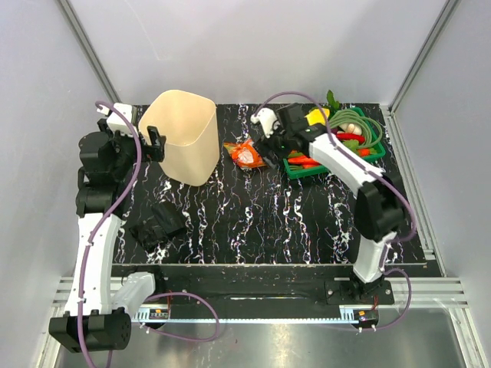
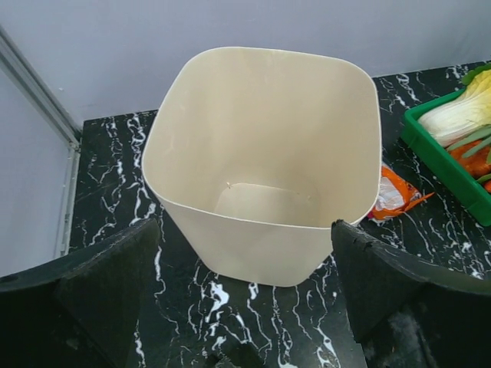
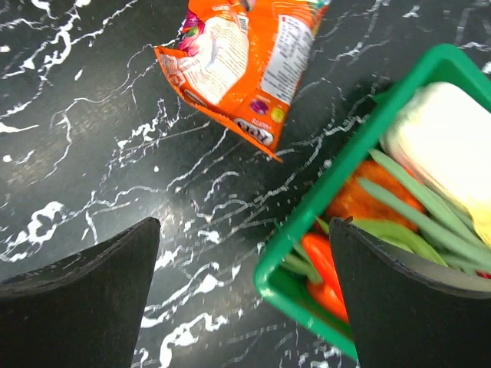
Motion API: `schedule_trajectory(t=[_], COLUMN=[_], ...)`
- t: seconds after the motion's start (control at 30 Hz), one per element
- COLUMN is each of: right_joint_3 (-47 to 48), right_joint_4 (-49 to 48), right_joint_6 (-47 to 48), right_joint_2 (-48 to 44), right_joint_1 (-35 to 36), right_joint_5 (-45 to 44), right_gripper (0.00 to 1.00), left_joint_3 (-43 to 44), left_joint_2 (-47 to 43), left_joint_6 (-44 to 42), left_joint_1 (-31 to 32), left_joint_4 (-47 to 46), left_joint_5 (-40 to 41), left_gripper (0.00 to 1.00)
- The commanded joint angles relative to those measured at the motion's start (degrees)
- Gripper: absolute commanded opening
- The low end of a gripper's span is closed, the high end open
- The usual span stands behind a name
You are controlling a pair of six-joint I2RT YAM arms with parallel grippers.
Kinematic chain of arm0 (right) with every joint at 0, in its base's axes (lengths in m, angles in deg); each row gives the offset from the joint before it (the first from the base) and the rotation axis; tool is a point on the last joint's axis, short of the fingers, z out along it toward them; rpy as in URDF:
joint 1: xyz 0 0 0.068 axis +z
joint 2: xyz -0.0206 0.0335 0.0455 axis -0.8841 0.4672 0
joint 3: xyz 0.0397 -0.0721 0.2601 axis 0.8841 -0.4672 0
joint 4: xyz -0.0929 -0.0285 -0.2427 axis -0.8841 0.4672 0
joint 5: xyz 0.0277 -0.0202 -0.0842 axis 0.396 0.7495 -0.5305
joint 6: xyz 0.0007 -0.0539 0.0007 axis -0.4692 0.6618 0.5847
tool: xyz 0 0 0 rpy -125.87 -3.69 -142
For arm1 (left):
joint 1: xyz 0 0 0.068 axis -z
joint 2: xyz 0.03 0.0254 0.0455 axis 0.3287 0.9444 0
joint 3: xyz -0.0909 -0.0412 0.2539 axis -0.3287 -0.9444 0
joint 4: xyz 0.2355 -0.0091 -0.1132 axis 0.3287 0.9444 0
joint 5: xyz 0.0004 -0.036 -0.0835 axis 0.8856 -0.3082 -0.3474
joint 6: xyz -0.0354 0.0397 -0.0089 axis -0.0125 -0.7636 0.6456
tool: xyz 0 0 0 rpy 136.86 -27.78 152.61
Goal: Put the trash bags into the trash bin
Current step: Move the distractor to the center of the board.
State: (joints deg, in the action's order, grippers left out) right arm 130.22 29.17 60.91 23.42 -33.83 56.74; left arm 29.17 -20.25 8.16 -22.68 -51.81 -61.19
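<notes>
The cream trash bin (image 1: 184, 138) stands upright at the back left of the black marbled table. In the left wrist view the trash bin (image 2: 261, 161) is empty inside. A dark reflection of my left gripper lies on the table in front of the bin, near the left arm. It is at the bottom edge of the left wrist view. My left gripper (image 1: 156, 143) is open and empty beside the bin's left side, and its fingers (image 2: 100, 291) stand wide apart just short of the bin. My right gripper (image 1: 270, 151) is open and empty, with its fingers (image 3: 77, 307) hovering over the tray's corner.
An orange snack wrapper (image 1: 245, 153) lies right of the bin and also shows in the right wrist view (image 3: 238, 61). A green tray (image 1: 376, 149) of vegetables sits at the back right, with its rim (image 3: 345, 192) between my right fingers. White walls enclose the table.
</notes>
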Motion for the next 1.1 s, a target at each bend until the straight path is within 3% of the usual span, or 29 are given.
schedule_trajectory(t=[0.0, 0.47, 0.57, 0.63, 0.73, 0.9, 1.07], right_joint_3=[7.60, 18.07, 18.51, 19.12, 20.35, 24.12, 35.10], right_joint_4=[-1.60, -2.48, -3.97, -5.46, -7.40, -10.39, -8.82], right_joint_6=[4.55, 10.26, 11.41, 11.50, 12.20, 14.14, 15.10], right_joint_2=[7.15, 25.62, 27.82, 29.05, 30.99, 34.50, 40.12], right_joint_1=[2.18, 9.03, 9.48, 9.48, 9.48, 9.30, 7.99], right_joint_5=[-0.77, -0.06, -2.78, -5.58, -11.82, -19.82, -23.79], right_gripper=[0.95, 0.89, 0.78, 0.63, 0.48, 0.40, 0.36], left_joint_3=[0.44, -2.21, -2.38, -2.38, -2.73, -3.87, -3.97], left_joint_2=[-1.92, -4.12, -4.21, -4.21, -4.30, -4.65, -5.79], left_joint_6=[-3.40, -7.45, -7.89, -8.06, -8.15, -8.41, -11.57], left_joint_1=[0.06, 0.06, 0.06, 0.06, 0.06, 0.06, 0.06], left_joint_4=[-0.33, 0.63, 0.72, 0.63, 0.37, -0.42, 1.06], left_joint_5=[3.88, 7.05, 7.14, 7.05, 6.88, 6.70, 7.49], left_gripper=[0.99, 0.99, 0.99, 0.99, 0.99, 0.99, 0.99])
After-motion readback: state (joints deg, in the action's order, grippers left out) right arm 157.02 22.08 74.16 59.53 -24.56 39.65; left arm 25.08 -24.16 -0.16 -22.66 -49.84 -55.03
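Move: The orange snack pack lies on the board about 8 cm ahead of the right gripper, 8 cm to its left and 14 cm below. The trash bin's middle is some 5 cm ahead and 27 cm to the right gripper's left, near its own height; the green vegetable tray's middle is about 12 cm ahead, 18 cm to its right. From the left gripper the pack is roughly 17 cm ahead, 24 cm right and 31 cm down. Sink the right gripper some 12 cm while carrying it about 10 cm left, down to the snack pack; then push it forward roughly 6 cm at that low height as the open fingers close on the pack's near end and pinch it, steepening the fingers a little. Ease the left gripper, still open, a few centimetres left, down and slightly back, rolling its left side up about 10 degrees. ##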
